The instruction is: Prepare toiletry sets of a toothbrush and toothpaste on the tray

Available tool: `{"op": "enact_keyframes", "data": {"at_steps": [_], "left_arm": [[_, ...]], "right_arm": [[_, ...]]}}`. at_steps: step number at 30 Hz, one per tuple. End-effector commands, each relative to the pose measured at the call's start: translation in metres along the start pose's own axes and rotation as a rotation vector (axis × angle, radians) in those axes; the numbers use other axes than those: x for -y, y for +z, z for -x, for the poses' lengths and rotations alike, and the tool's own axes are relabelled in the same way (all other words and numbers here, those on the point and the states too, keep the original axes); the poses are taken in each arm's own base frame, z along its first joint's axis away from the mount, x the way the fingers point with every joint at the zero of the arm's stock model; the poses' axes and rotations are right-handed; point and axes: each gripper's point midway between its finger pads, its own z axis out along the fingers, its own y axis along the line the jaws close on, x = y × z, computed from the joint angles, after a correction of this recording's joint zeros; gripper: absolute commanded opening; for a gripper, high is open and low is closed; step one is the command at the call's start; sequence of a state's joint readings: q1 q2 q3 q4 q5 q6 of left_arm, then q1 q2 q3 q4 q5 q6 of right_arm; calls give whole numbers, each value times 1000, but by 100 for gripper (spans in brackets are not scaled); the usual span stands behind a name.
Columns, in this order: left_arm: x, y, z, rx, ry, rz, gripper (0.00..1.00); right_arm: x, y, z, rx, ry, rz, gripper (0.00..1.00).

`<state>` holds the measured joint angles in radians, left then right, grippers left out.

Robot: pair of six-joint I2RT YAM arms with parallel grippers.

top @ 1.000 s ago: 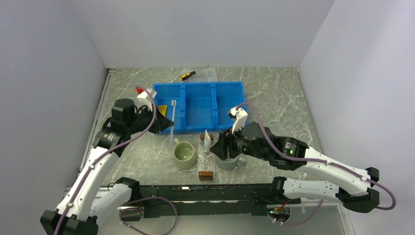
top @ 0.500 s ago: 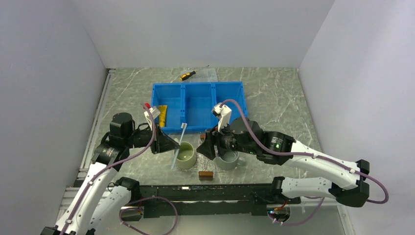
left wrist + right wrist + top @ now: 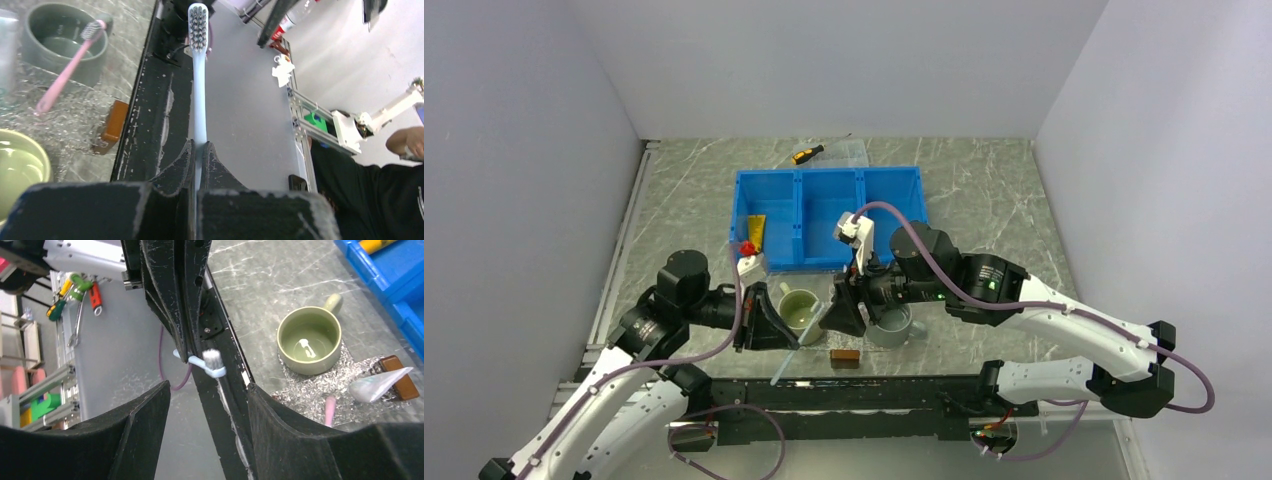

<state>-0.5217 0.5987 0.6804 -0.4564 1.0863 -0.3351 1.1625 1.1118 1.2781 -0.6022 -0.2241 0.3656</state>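
Note:
My left gripper [image 3: 786, 335] is shut on the handle of a pale blue toothbrush [image 3: 199, 90], whose bristle head [image 3: 212, 362] points toward the right gripper. The clear tray [image 3: 310, 390] with brown block handles [image 3: 845, 356] lies between two mugs. A pale toothpaste [image 3: 377, 385] tube lies on it by one handle. A pink toothbrush [image 3: 65, 70] leans in the grey mug [image 3: 65, 45]. My right gripper [image 3: 832, 322] hangs open over the tray, facing the left gripper, with the blue toothbrush's head at its fingertips [image 3: 285, 435].
A green mug [image 3: 799, 310] stands left of the tray and the grey mug [image 3: 892, 325] right of it. Behind them is the blue three-compartment bin [image 3: 829, 215] with a yellow tube [image 3: 754, 232]. A yellow-and-black screwdriver [image 3: 807, 154] lies at the back.
My left gripper carried the blue toothbrush to the near edge beside the green mug. The right gripper moved left over the tray.

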Motion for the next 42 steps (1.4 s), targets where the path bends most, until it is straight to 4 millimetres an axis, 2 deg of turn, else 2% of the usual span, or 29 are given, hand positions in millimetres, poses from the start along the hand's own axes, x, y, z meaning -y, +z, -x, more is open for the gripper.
{"op": "enact_keyframes", "data": {"at_steps": [1,6,12,24,32,36,42], "left_arm": [[22,0,-6,-25,98,-82,0],[33,-1,-14,-24,142,-123,0],[34,0,-19,-31,153,-123,0],[32,1,-22,-35,155,-110,0],[31,1,-22,-36,154,-105,0],[30,2,-22,-36,153,-103,0],[30,1,-23,-35,153,-100,0]], "right_arm": [[-25,-14,4,-8,-59,136,61],[-33,-15,0,-25,-58,182,61],[-50,-10,-2,-41,-47,291,60],[-49,6,-5,-87,-31,298,51],[-52,6,-3,-73,-38,324,40],[-52,9,-5,-77,-38,332,37],[-53,10,-6,-79,-41,345,24]]}}
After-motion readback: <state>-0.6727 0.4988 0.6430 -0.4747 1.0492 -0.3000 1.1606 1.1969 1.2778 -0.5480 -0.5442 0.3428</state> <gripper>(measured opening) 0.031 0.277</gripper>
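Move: The blue toothbrush, gripped along its handle by the left hand, has its head roughly 5 cm right, 2 cm ahead and 6 cm above that hand. From the open right hand the head lies about 3 cm left, 1 cm ahead and 1 cm lower. Below, some 25 cm under the right hand, stand the green mug 14 cm ahead and 6 cm left, the brown block 8 cm ahead and 3 cm right, and the grey mug 14 cm ahead and 12 cm right. The toothbrush, kept pinched in the left fingers, is drawn back about 4 cm with a slight clockwise turn, then held still for the right hand. The right hand follows back some 4 cm, turning about 15 degrees counter-clockwise, then eases 2 cm left with a small dip and partial rise, its fingers closing to about half their former gap around the brush head. ##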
